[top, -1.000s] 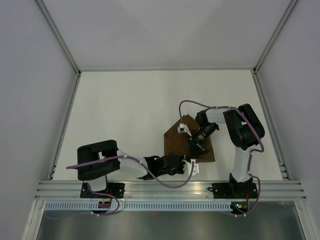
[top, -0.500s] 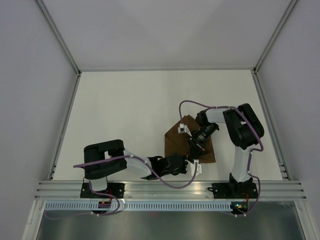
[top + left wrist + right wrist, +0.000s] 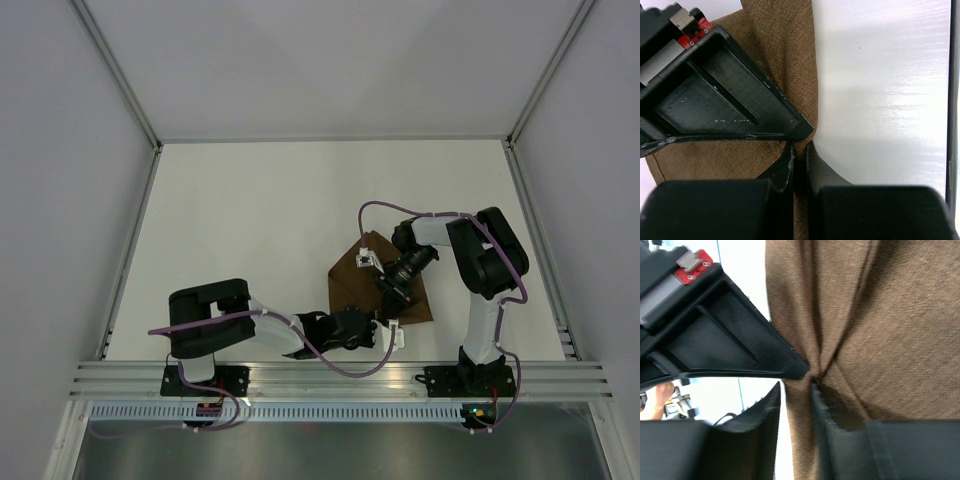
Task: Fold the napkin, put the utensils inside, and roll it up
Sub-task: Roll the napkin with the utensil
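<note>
The brown napkin (image 3: pixel 348 285) lies bunched and partly folded on the white table between the two arms. My left gripper (image 3: pixel 386 328) is at the napkin's near edge. In the left wrist view it (image 3: pixel 800 150) is shut on a thin fold of the napkin (image 3: pixel 790 45). My right gripper (image 3: pixel 384 299) comes down on the cloth just beyond it. Its jaws (image 3: pixel 796 387) stand slightly open around a ridge of the napkin (image 3: pixel 890 340), with a gap beside one finger. Each wrist view shows the other gripper's black finger (image 3: pixel 735 100) (image 3: pixel 730 340) meeting at the same pinch. The utensils are out of view.
White tabletop (image 3: pixel 250 220) stretches to the left and behind the napkin. Grey walls with metal frame posts (image 3: pixel 128 250) bound the table. The aluminium rail (image 3: pixel 330 378) carrying both arm bases runs along the near edge.
My left gripper has slid a little to the right and shut on the napkin's near edge. My right gripper's jaws have widened slightly around the cloth.
</note>
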Robot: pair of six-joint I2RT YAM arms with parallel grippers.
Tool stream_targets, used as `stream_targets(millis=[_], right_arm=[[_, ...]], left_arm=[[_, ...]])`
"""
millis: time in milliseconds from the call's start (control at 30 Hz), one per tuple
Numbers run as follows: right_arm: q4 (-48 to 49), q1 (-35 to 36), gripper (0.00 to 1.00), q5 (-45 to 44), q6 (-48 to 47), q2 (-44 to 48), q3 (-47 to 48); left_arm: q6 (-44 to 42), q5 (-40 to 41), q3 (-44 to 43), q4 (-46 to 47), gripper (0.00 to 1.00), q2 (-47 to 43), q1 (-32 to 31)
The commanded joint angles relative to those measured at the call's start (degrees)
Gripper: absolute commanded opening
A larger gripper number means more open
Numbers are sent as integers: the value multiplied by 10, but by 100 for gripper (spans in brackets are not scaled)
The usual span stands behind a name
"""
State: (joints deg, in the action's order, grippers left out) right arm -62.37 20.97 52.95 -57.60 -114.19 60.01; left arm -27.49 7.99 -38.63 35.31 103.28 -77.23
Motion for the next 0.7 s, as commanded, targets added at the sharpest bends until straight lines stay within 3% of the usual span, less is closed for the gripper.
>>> stream_targets(millis=[0, 233, 433, 667], right_arm=[[52, -4, 41, -90, -35, 17, 6], [36, -20, 55, -65, -1, 80, 42], [79, -59, 57, -56, 62, 133, 61], [86, -166, 57, 2, 65, 188, 56]], left_arm=[[54, -64, -5, -58, 2, 10, 5], [88, -131, -24, -111, 2, 3, 24], [146, -204, -36, -141, 2, 1, 73], [219, -346, -86, -202, 2, 27, 152]])
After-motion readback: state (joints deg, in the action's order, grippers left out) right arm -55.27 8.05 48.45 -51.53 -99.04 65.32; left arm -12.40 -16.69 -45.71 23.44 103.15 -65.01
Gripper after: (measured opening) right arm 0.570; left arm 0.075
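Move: The right hand's fingers are at the napkin's near rolled edge; the napkin's middle lies some 7 cm ahead, 5 cm left and 1 cm lower. Its far corner is about 19 cm ahead and 5 cm left of this hand, its right corner 8 cm right and 1 cm back. From the left hand, pinching that edge close by, the napkin's middle is about 8 cm ahead, 1 cm left and 2 cm below. Right hand opens off the rolled edge, sweeping forward 11 cm and rising; left keeps pinching, tipping about 25 degrees. ##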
